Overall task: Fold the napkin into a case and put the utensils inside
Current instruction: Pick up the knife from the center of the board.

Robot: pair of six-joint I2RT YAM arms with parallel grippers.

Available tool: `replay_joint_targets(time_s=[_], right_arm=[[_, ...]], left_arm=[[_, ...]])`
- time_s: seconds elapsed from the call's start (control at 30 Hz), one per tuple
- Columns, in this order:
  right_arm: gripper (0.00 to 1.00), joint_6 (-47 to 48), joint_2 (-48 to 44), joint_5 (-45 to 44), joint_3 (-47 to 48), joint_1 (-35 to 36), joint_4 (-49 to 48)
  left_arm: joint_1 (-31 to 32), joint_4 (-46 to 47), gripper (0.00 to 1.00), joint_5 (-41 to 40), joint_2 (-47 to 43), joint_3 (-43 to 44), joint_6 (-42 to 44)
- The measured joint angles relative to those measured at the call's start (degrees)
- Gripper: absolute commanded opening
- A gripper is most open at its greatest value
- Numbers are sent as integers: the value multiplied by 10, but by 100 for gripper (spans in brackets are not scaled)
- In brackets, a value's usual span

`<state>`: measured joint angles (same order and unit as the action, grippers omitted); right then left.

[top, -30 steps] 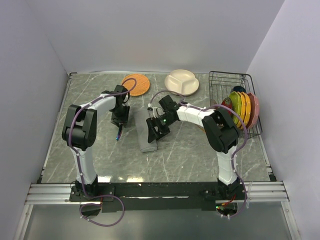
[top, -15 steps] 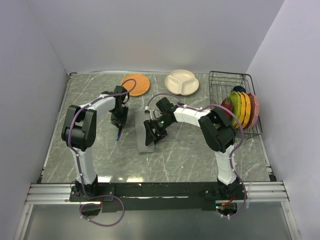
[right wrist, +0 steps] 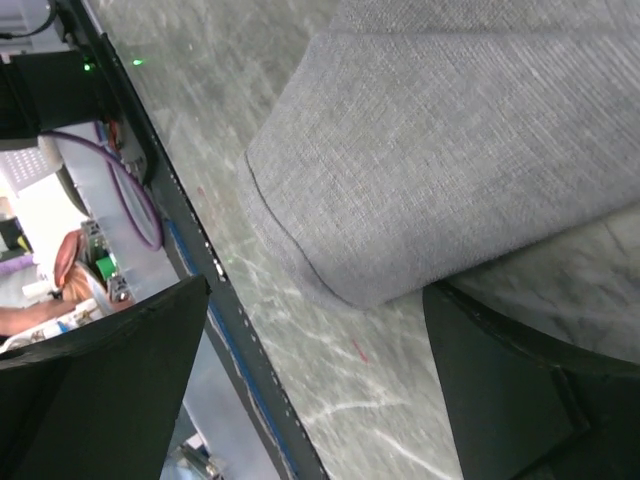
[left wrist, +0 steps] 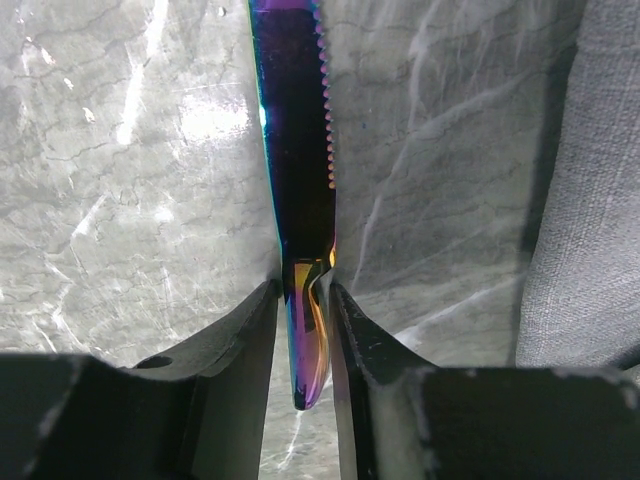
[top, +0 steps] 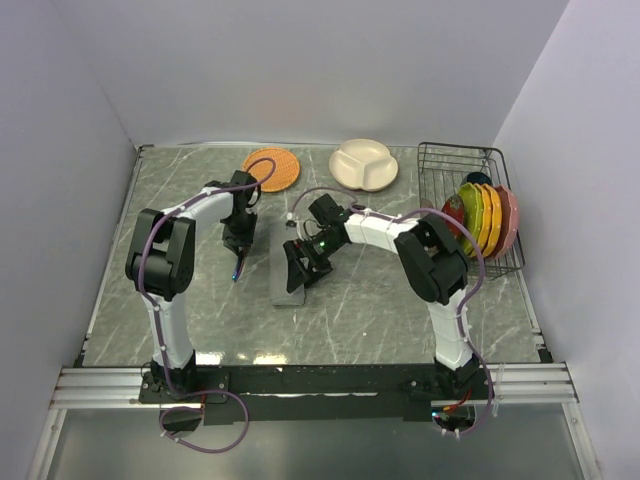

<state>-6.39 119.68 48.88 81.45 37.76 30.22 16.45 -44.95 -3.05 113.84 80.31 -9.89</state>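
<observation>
The grey napkin [top: 286, 288] lies folded into a narrow oblong case in the middle of the table. Its edge shows in the left wrist view [left wrist: 585, 200], and its rounded near end in the right wrist view [right wrist: 450, 130]. My right gripper [top: 295, 268] hovers over that end, its jaws [right wrist: 315, 330] wide open on either side and holding nothing. My left gripper [top: 238, 250] is left of the cloth, closing [left wrist: 303, 290] on the iridescent purple knife [left wrist: 295, 150]. The serrated blade [top: 236, 268] points away over the marble.
An orange woven mat [top: 272, 168] and a cream divided plate [top: 364, 163] sit at the back. A black wire rack [top: 455, 160] at the right holds several coloured plates [top: 485, 218]. Walls enclose the table on three sides.
My right gripper slid left and nearer along the cloth and opened wider. The cloth's near end shifted left with it. The left jaws narrowed around the knife.
</observation>
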Motion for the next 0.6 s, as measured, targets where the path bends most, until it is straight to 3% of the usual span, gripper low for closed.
replay_joint_targets(time_s=[0.13, 0.23, 0.3, 0.6], right_arm=[[100, 11, -11, -11, 0, -20, 19], [100, 19, -21, -24, -1, -44, 30], [100, 23, -26, -31, -1, -56, 35], [100, 6, -36, -50, -1, -89, 28]], left_arm=[[3, -1, 32, -5, 2, 2, 7], [3, -2, 6, -5, 4, 4, 9], [4, -2, 2, -4, 4, 6, 8], [5, 5, 1, -1, 0, 32, -47]])
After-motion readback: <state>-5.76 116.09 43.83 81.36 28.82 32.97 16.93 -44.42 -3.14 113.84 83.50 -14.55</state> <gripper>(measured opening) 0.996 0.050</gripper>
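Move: The knife lies on the table between the left hand's parted fingertips, its middle some 2 cm ahead and about 1 cm below. The folded napkin is about 12 cm to the right and 3 cm back; the woven mat is roughly 22 cm ahead and 8 cm right. From the right hand, the napkin's middle is some 5 cm ahead, 3 cm left and 4 cm below, the knife about 10 cm ahead, 15 cm left and 4 cm below. The knife is pinched between the left fingertips as they close on it almost in place; only at the very end does the left hand start off with it, about 2 cm forward, 1.5 cm up and a little right. Meanwhile the right hand, fingers wide open, draws away from the napkin's near end, over 5 cm forward and as far to the right, turning some 10 degrees clockwise. ##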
